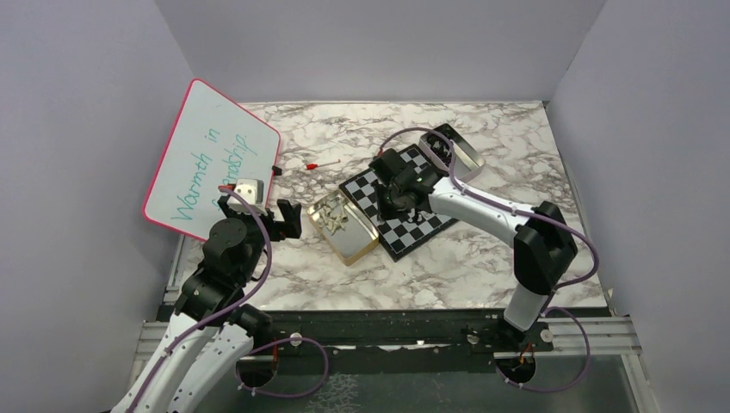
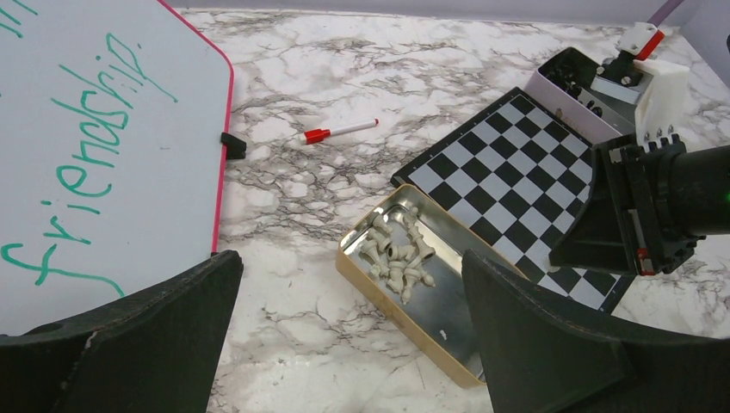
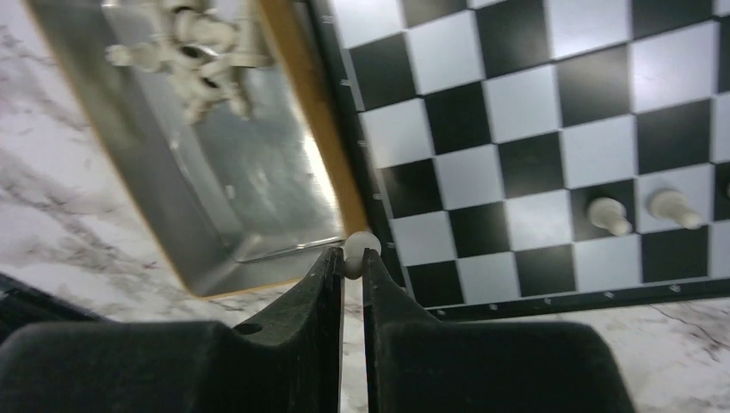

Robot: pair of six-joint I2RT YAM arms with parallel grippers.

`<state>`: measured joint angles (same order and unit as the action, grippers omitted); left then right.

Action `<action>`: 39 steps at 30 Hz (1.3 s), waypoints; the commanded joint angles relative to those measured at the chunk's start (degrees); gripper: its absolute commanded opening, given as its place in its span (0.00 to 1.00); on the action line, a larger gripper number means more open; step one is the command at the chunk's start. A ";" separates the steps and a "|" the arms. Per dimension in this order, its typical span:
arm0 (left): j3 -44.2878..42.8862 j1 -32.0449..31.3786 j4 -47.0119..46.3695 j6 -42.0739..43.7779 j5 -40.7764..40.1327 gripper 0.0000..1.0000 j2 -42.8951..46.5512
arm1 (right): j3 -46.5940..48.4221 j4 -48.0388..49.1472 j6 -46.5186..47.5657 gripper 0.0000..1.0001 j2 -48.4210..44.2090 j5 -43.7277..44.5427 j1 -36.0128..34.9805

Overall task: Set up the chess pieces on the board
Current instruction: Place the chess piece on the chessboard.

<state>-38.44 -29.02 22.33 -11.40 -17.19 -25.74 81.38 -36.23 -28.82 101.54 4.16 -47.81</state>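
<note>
The black-and-white board (image 1: 419, 225) lies at mid-table. In the right wrist view my right gripper (image 3: 353, 261) is shut on a pale chess piece (image 3: 361, 247), held above the board's (image 3: 516, 129) near-left corner beside the tin's edge. Two pale chess pieces (image 3: 608, 215) (image 3: 674, 206) stand on squares near the board's front rim. A heap of pale pieces (image 2: 396, 254) lies in an open gold tin (image 2: 448, 331) left of the board (image 2: 516, 185). My left gripper (image 2: 349, 284) hovers wide open over bare marble, left of that tin, holding nothing.
A pink-framed whiteboard (image 1: 211, 159) leans at the far left. A red-capped marker (image 2: 340, 132) lies on the marble behind the tin. A second open tin (image 1: 460, 151) with dark pieces sits at the board's far corner. Grey walls enclose the table.
</note>
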 commanded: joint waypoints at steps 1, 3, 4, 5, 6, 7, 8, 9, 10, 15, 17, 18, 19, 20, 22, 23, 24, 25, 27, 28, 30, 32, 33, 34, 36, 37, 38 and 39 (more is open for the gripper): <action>0.21 -0.30 -1.32 0.32 0.03 0.99 0.77 | -3.72 -2.73 0.86 0.14 -3.62 5.26 3.62; 0.18 -0.30 -1.32 0.32 -0.03 0.99 0.85 | -5.15 -2.59 0.91 0.14 -4.14 5.88 5.25; 0.20 -0.30 -1.26 0.32 -0.04 0.99 0.94 | -6.09 -2.10 0.81 0.14 -4.50 6.00 5.87; 0.20 -0.31 -1.24 0.32 -0.04 0.99 1.03 | -7.13 -1.42 0.69 0.15 -4.85 6.05 6.53; 0.20 -0.34 -1.23 0.21 -0.08 0.99 1.09 | -8.06 -0.70 0.54 0.15 -5.20 5.87 7.09; 0.20 -0.33 -1.19 0.23 -0.05 0.99 1.13 | -9.03 0.07 0.48 0.15 -5.40 5.60 7.76; 0.20 -0.31 -1.21 0.24 -0.04 0.99 1.13 | -9.82 0.79 0.37 0.15 -5.46 5.26 8.37; 0.21 -0.31 -1.23 0.24 -0.04 0.99 1.06 | -10.32 1.29 0.22 0.16 -5.40 4.89 8.91; 0.20 -0.28 -1.23 0.24 -0.04 0.99 1.03 | -10.70 1.70 0.11 0.16 -5.19 4.60 9.47; 0.20 -0.34 -1.22 0.29 0.05 0.99 0.69 | -10.62 2.51 -0.25 0.16 -3.51 4.32 10.61; 0.20 -0.27 -1.23 0.32 -0.08 0.99 0.76 | -10.10 2.11 -0.55 0.16 -2.71 4.50 10.80; 0.20 -0.24 -1.19 0.32 -0.16 0.99 0.82 | -9.91 1.94 -0.75 0.16 -2.33 4.53 10.90; 0.24 -0.31 -1.23 0.32 -0.25 0.99 0.86 | -9.85 1.98 -0.84 0.16 -2.08 4.44 10.96; 0.24 -0.29 -1.23 0.32 -0.29 0.99 0.82 | -9.78 2.03 -0.88 0.16 -1.78 4.31 11.06; 0.20 -0.31 -1.23 0.41 -0.30 0.99 0.70 | -9.38 1.72 -1.12 0.17 -1.25 3.97 11.16; 0.20 -0.31 -1.23 0.41 -0.30 0.99 0.69 | -9.26 1.68 -1.23 0.17 -1.03 3.82 11.16; 0.18 -0.33 -1.23 0.41 -0.30 0.99 0.73 | -9.31 1.80 -1.36 0.17 -0.93 3.60 11.16; 0.20 -0.27 -1.21 0.41 -0.30 0.99 0.73 | -9.50 2.04 -1.53 0.18 -0.91 3.28 11.15; 0.29 -0.33 -1.19 0.41 -0.30 0.99 0.75 | -9.89 2.38 -1.75 0.18 -0.90 2.92 11.14; 0.22 -0.33 -1.23 0.41 -0.29 0.99 0.77 | -10.04 2.47 -1.89 0.18 -0.84 3.05 11.16; 0.21 -0.34 -1.24 0.41 -0.30 0.99 0.78 | -10.31 2.65 -1.90 0.18 -0.66 3.34 11.16; 0.21 -0.29 -1.24 0.41 -0.30 0.99 0.78 | -10.74 3.15 -1.90 0.18 -0.64 3.40 11.16; 0.20 -0.30 -1.21 0.41 -0.28 0.99 0.78 | -10.87 3.32 -1.86 0.18 -0.57 3.39 11.16; 0.25 -0.32 -1.26 0.41 -0.30 0.99 0.78 | -10.89 3.44 -1.86 0.18 -0.43 3.56 11.16; 0.20 -0.25 -1.23 0.41 -0.30 0.99 0.77 | -10.90 3.52 -1.86 0.18 -0.14 3.66 11.16; 0.18 -0.27 -1.23 0.41 -0.30 0.99 0.78 | -10.90 3.62 -1.90 0.18 0.05 3.63 11.16; 0.20 -0.26 -1.21 0.41 -0.30 0.99 0.79 | -10.82 3.70 -1.94 0.18 0.18 3.65 11.16; 0.16 -0.25 -1.21 0.41 -0.30 0.99 0.78 | -10.81 3.70 -2.00 0.18 0.34 3.53 11.16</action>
<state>-38.44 -29.02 22.35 -11.40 -17.19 -25.26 70.65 -33.93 -30.00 100.66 7.86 -37.01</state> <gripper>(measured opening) 0.991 0.185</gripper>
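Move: The right hand holds a white pawn; the empty white square at the end of the pawn row lies about 9 cm to its right, 3 cm ahead and 7 cm below. The nearest standing pawn is some 12 cm right and 5 cm ahead; the tray of white pieces centres about 9 cm left and 2 cm ahead. From the idle left hand, that square lies roughly 27 cm right, 3 cm ahead and 20 cm below. Right hand carries the pinched pawn about 9 cm right, sinking some 5 cm onto the square, turning slightly clockwise. ##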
